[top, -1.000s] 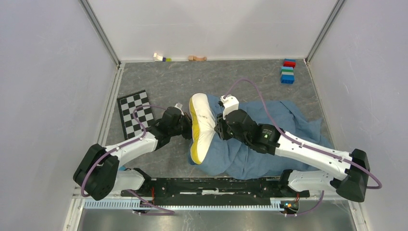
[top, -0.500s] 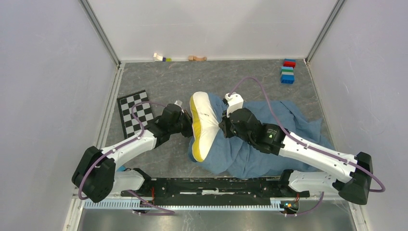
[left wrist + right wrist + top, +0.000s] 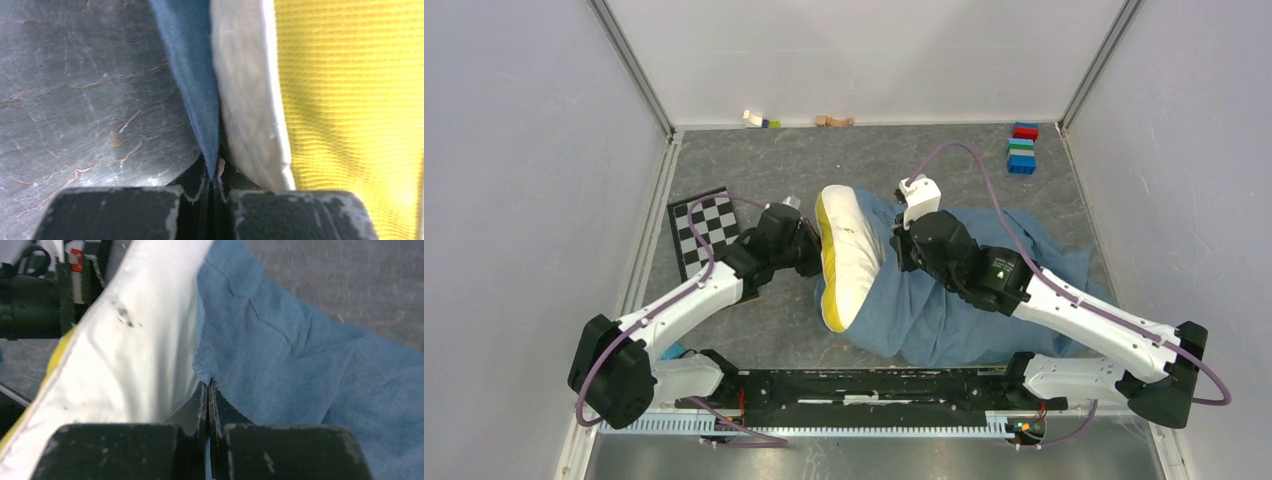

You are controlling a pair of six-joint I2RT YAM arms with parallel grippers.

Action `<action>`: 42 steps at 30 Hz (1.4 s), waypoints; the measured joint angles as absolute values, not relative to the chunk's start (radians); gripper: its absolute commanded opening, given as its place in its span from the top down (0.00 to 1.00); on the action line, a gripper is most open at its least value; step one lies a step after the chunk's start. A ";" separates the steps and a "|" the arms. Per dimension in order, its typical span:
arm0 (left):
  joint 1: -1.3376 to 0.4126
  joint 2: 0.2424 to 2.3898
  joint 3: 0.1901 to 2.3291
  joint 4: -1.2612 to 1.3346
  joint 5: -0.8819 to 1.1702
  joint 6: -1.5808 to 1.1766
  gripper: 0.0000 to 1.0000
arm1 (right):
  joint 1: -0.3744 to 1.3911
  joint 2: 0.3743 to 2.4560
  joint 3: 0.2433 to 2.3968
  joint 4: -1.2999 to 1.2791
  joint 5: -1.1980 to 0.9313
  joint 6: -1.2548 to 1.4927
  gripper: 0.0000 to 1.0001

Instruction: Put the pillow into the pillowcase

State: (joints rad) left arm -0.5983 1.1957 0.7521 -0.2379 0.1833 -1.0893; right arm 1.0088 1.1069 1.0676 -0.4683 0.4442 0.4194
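Observation:
The cream-white pillow (image 3: pixel 849 255) with its yellow band stands on edge mid-table, its right side sunk into the mouth of the dusty-blue pillowcase (image 3: pixel 969 305), which spreads out to the right. My left gripper (image 3: pixel 810 250) presses against the pillow's left face, shut on the pillowcase's edge. In the left wrist view the blue pillowcase (image 3: pixel 192 75) runs down into the closed left gripper (image 3: pixel 214 172) beside the pillow (image 3: pixel 350 100). My right gripper (image 3: pixel 894 250) sits on the pillow's right side. In the right wrist view the right gripper (image 3: pixel 207 386) pinches the pillowcase (image 3: pixel 300 365) rim next to the pillow (image 3: pixel 135 350).
A checkerboard mat (image 3: pixel 704 232) lies behind the left arm, partly under it. Stacked coloured blocks (image 3: pixel 1022 150) stand at the back right. Small toys (image 3: pixel 761 120) and a wooden piece (image 3: pixel 834 121) rest along the back wall. Enclosure walls close in on both sides.
My right gripper has shut on the pillowcase rim. Both arms and the pillow have shifted slightly toward the back of the table.

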 measured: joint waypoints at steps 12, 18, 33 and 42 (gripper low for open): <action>-0.603 1.357 1.790 -0.514 0.113 -0.905 0.97 | 1.002 1.261 1.903 -0.477 0.412 0.178 1.00; -0.604 1.570 2.341 -0.584 0.102 -0.865 0.97 | 1.002 1.306 2.104 -0.349 0.474 0.048 1.00; -0.612 1.636 2.483 -0.631 0.083 -0.853 0.97 | 1.002 1.407 2.065 -0.279 0.591 -0.069 1.00; -0.694 1.594 2.484 -0.646 0.009 -0.775 0.97 | 1.005 1.332 2.048 -0.237 0.616 -0.122 1.00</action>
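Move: Both hands already grip the pillowcase mouth, with the pillow's exposed end between them. Its middle is about 7 cm right of the left hand and 2 cm lower; from the right hand it is 10 cm left, 2 cm back and 10 cm down. The loose body of the pillowcase lies some 19 cm right, 13 cm back and 21 cm below the right hand. The chessboard is 26 cm left, 1 cm ahead and 13 cm below the left hand. Still pinching the pillowcase, both hands whip it up some 40–50 cm, fingertips tilting upward, then bob briefly. ##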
